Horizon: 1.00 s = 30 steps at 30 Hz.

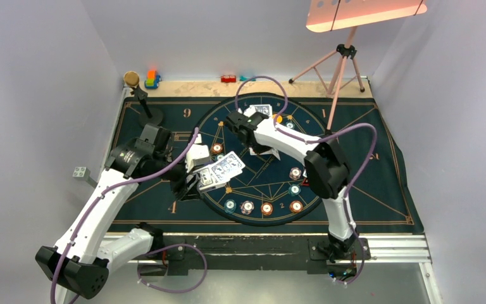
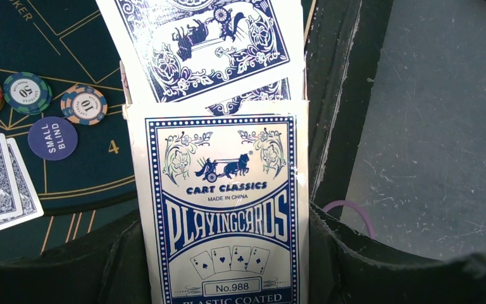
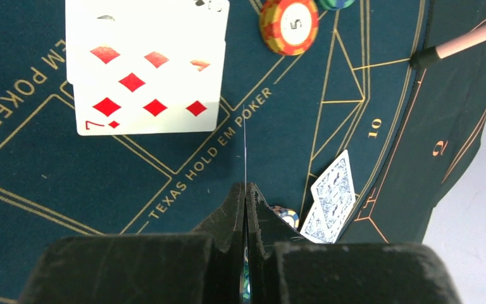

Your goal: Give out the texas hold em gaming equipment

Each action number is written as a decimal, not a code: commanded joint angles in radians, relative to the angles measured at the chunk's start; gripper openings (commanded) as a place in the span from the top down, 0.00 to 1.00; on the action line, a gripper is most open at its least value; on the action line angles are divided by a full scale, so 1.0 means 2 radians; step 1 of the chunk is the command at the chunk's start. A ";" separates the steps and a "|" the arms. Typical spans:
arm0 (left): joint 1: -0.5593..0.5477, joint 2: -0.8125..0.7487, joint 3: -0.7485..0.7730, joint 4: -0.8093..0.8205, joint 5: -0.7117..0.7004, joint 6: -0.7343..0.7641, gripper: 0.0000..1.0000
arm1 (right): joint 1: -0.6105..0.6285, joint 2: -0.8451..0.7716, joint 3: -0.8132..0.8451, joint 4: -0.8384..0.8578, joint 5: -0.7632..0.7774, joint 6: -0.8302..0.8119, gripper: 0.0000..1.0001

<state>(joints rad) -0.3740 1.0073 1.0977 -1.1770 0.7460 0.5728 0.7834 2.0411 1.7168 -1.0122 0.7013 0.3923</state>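
Note:
My left gripper (image 1: pixel 194 182) (image 2: pixel 224 240) is shut on a blue-and-white playing card box (image 2: pixel 221 209), with blue-backed cards (image 2: pixel 205 44) fanning out of its top. It hovers over the left part of the round poker layout. My right gripper (image 1: pixel 236 120) (image 3: pixel 245 187) is shut on one card (image 3: pixel 245 145), seen edge-on as a thin line. Face-up cards, the top one a seven of diamonds (image 3: pixel 142 76), lie ahead of it. Two face-down cards (image 3: pixel 332 199) lie to its right. Poker chips (image 1: pixel 266 208) ring the layout. A blue small-blind disc (image 2: pixel 52 138) lies by chips (image 2: pixel 83 104).
A black stand (image 1: pixel 145 104) rises at the mat's far left corner, with toy blocks (image 1: pixel 152 79) behind it. A pink tripod (image 1: pixel 338 63) stands at the far right. The dark mat (image 1: pixel 380 190) wrinkles at its right edge. A small grey block (image 1: pixel 80 172) sits left of the mat.

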 commanded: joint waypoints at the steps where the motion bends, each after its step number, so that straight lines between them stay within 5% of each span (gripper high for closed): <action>1: 0.003 -0.007 0.009 0.004 0.024 0.013 1.00 | 0.009 0.019 0.034 -0.012 0.033 0.005 1.00; 22: 0.002 -0.005 0.010 0.004 0.008 0.018 1.00 | 0.023 0.108 0.093 0.026 -0.053 -0.006 1.00; 30: 0.002 -0.002 0.012 0.006 0.004 0.018 1.00 | 0.023 0.096 0.076 0.056 -0.134 -0.004 0.74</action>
<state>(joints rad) -0.3740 1.0077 1.0977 -1.1767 0.7383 0.5877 0.8253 2.2707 1.8629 -0.9463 0.5243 0.3763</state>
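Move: The right hand holds the three of spades, with the face-up pile about 3 cm ahead, 5 cm left and 8 cm below. From the hand, the orange chip stack is some 8 cm ahead and 2 cm right, the face-down pair 17 cm ahead and 5 cm left, and the patterned chip by the dealt cards 8 cm back and 5 cm right. For the left hand, the pile lies roughly 22 cm ahead, 22 cm right and 19 cm below. Still pinched at 0.0 in the right fingers, the three of spades is brought down onto the face-up pile: the hand dips about 2 cm, then travels left while sinking further, some 7 cm each way in all, tilting about 10 degrees. Near the end the fingers begin to part, to about a fifth of full opening, loosening their grip at the card's near edge. ##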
